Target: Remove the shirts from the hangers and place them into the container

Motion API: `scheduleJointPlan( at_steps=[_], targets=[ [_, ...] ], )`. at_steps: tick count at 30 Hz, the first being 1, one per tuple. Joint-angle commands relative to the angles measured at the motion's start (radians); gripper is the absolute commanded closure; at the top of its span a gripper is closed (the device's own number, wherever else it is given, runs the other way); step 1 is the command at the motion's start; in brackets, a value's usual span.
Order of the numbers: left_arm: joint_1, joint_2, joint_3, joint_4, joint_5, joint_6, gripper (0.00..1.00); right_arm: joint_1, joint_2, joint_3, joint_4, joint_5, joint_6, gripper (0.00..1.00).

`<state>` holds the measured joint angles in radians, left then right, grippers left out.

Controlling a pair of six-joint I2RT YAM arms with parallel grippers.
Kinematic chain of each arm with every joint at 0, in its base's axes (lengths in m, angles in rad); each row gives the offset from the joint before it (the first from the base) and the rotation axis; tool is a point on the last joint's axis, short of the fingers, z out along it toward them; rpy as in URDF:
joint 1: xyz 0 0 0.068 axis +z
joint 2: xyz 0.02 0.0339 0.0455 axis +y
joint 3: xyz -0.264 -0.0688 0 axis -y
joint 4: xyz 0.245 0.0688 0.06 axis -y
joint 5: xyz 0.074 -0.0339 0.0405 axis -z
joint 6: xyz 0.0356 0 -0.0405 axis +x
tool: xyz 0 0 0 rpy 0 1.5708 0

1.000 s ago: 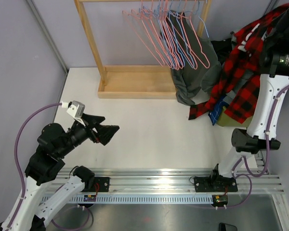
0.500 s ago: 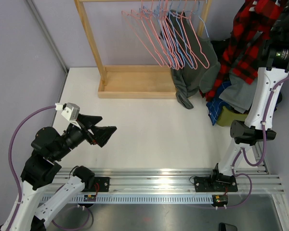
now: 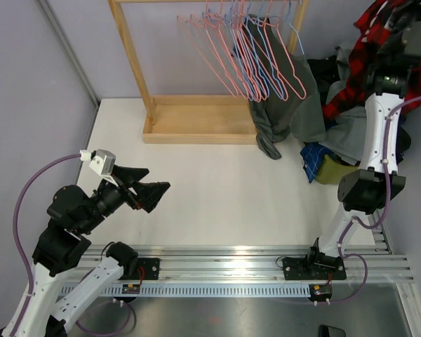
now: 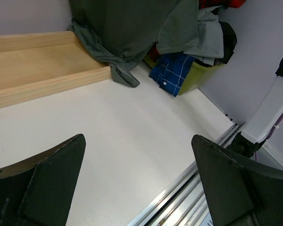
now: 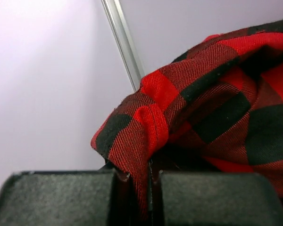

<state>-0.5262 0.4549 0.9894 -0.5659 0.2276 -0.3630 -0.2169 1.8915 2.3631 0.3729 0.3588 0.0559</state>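
Observation:
The red-and-black plaid shirt (image 3: 347, 91) hangs from my right gripper (image 5: 150, 176), which is shut on a fold of it (image 5: 151, 122) high at the back right, above the yellow-green container (image 3: 335, 170). The tub (image 4: 198, 75) holds grey and black cloth, with a blue checked piece (image 3: 314, 156) over its rim. A grey shirt (image 3: 288, 98) hangs among the pink and blue wire hangers (image 3: 231, 49) on the rail, its hem on the table (image 4: 125, 77). My left gripper (image 3: 154, 193) is open over the table's near left, with nothing between its fingers (image 4: 56, 165).
The wooden rack's base (image 3: 196, 126) lies at the back of the white table (image 3: 231, 189), next to the grey shirt's hem. Purple walls close in left and right. An aluminium rail (image 3: 231, 260) runs along the near edge.
My right arm has lifted the plaid shirt up and back, off the table's right side to above the container. The left arm pulled back slightly, still open.

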Motion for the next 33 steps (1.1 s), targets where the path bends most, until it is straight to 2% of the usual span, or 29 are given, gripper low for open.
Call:
scheduleJointPlan(
  at_steps=[1, 3, 4, 5, 10, 13, 15, 16, 17, 20, 21, 22, 24, 25, 26, 30, 33],
  targets=[
    [0.000, -0.018, -0.030, 0.055, -0.033, -0.024, 0.01, -0.004, 0.046, -0.171, -0.113, 0.057, 0.028, 1.00],
    [0.000, -0.019, -0.047, 0.066, -0.042, -0.040, 0.01, -0.003, 0.057, -0.286, -0.191, 0.080, 0.074, 1.00],
    [0.000, -0.018, -0.060, 0.069, -0.046, -0.045, 0.01, -0.004, 0.058, -0.327, -0.285, 0.095, 0.111, 1.00],
    [0.000, -0.015, -0.064, 0.073, -0.048, -0.054, 0.01, -0.004, 0.070, -0.396, -0.337, 0.107, 0.189, 1.00],
    [0.000, -0.015, -0.103, 0.113, -0.025, -0.077, 0.01, -0.004, 0.174, -0.518, -0.702, 0.068, 0.401, 1.00],
    [0.000, -0.009, -0.098, 0.109, -0.025, -0.077, 0.01, -0.006, 0.302, -0.457, -0.904, 0.037, 0.444, 1.00],
    [0.000, -0.007, -0.089, 0.091, -0.031, -0.074, 0.01, -0.006, 0.386, -0.352, -0.989, 0.011, 0.453, 1.00],
    [0.000, -0.007, -0.084, 0.083, -0.034, -0.074, 0.01, -0.006, 0.406, -0.323, -1.038, -0.007, 0.452, 0.90],
    [0.000, -0.010, -0.083, 0.077, -0.042, -0.074, 0.01, -0.006, 0.426, -0.271, -1.052, -0.027, 0.446, 0.87],
    [0.000, -0.031, -0.083, 0.054, -0.071, -0.074, 0.01, -0.006, 0.405, -0.220, -1.062, -0.086, 0.440, 0.88],
    [0.000, -0.039, -0.086, 0.051, -0.076, -0.074, 0.01, -0.006, 0.388, -0.219, -1.051, -0.104, 0.435, 0.84],
    [0.000, -0.053, -0.087, 0.049, -0.083, -0.074, 0.01, -0.006, 0.347, -0.214, -1.028, -0.133, 0.421, 0.61],
    [0.000, -0.062, -0.086, 0.043, -0.097, -0.074, 0.01, -0.006, 0.295, -0.214, -1.002, -0.170, 0.401, 0.30],
    [0.000, -0.067, -0.083, 0.043, -0.102, -0.070, 0.01, -0.006, 0.269, -0.212, -0.979, -0.188, 0.374, 0.04],
    [0.000, -0.070, -0.081, 0.040, -0.105, -0.067, 0.01, -0.004, 0.209, -0.218, -0.970, -0.211, 0.366, 0.01],
    [0.000, -0.068, -0.063, 0.023, -0.163, -0.065, 0.01, -0.004, 0.043, -0.261, -0.925, -0.222, 0.332, 0.01],
    [0.000, -0.073, -0.049, 0.023, -0.195, -0.057, 0.01, 0.007, -0.119, -0.353, -0.899, -0.233, 0.309, 0.00]
  ],
)
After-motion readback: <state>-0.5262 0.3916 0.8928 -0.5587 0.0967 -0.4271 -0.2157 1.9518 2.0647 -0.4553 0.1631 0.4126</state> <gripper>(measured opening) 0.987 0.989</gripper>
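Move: The right hand, already gripping the red plaid shirt, is held high above the container on the right; the container's middle lies about 50 cm below, some 2 cm farther out and level sideways. The dark green shirt on the rack hangs some 27 cm to its left, 4 cm farther out and 38 cm lower; the empty hangers are roughly 40 cm left, 3 cm out and 15 cm lower. From the left hand the container is about 33 cm ahead, 62 cm right, 24 cm lower. Still pinching the red plaid shirt, the right hand swings it fast down onto the container's pile, about 40 cm down and 15 cm forward, the wrist tipping some 50 degrees downward. It pauses low, opens wide to let go, then draws back and up about 5 cm each way, veering left. The empty, open left hand sinks about 3 cm. ##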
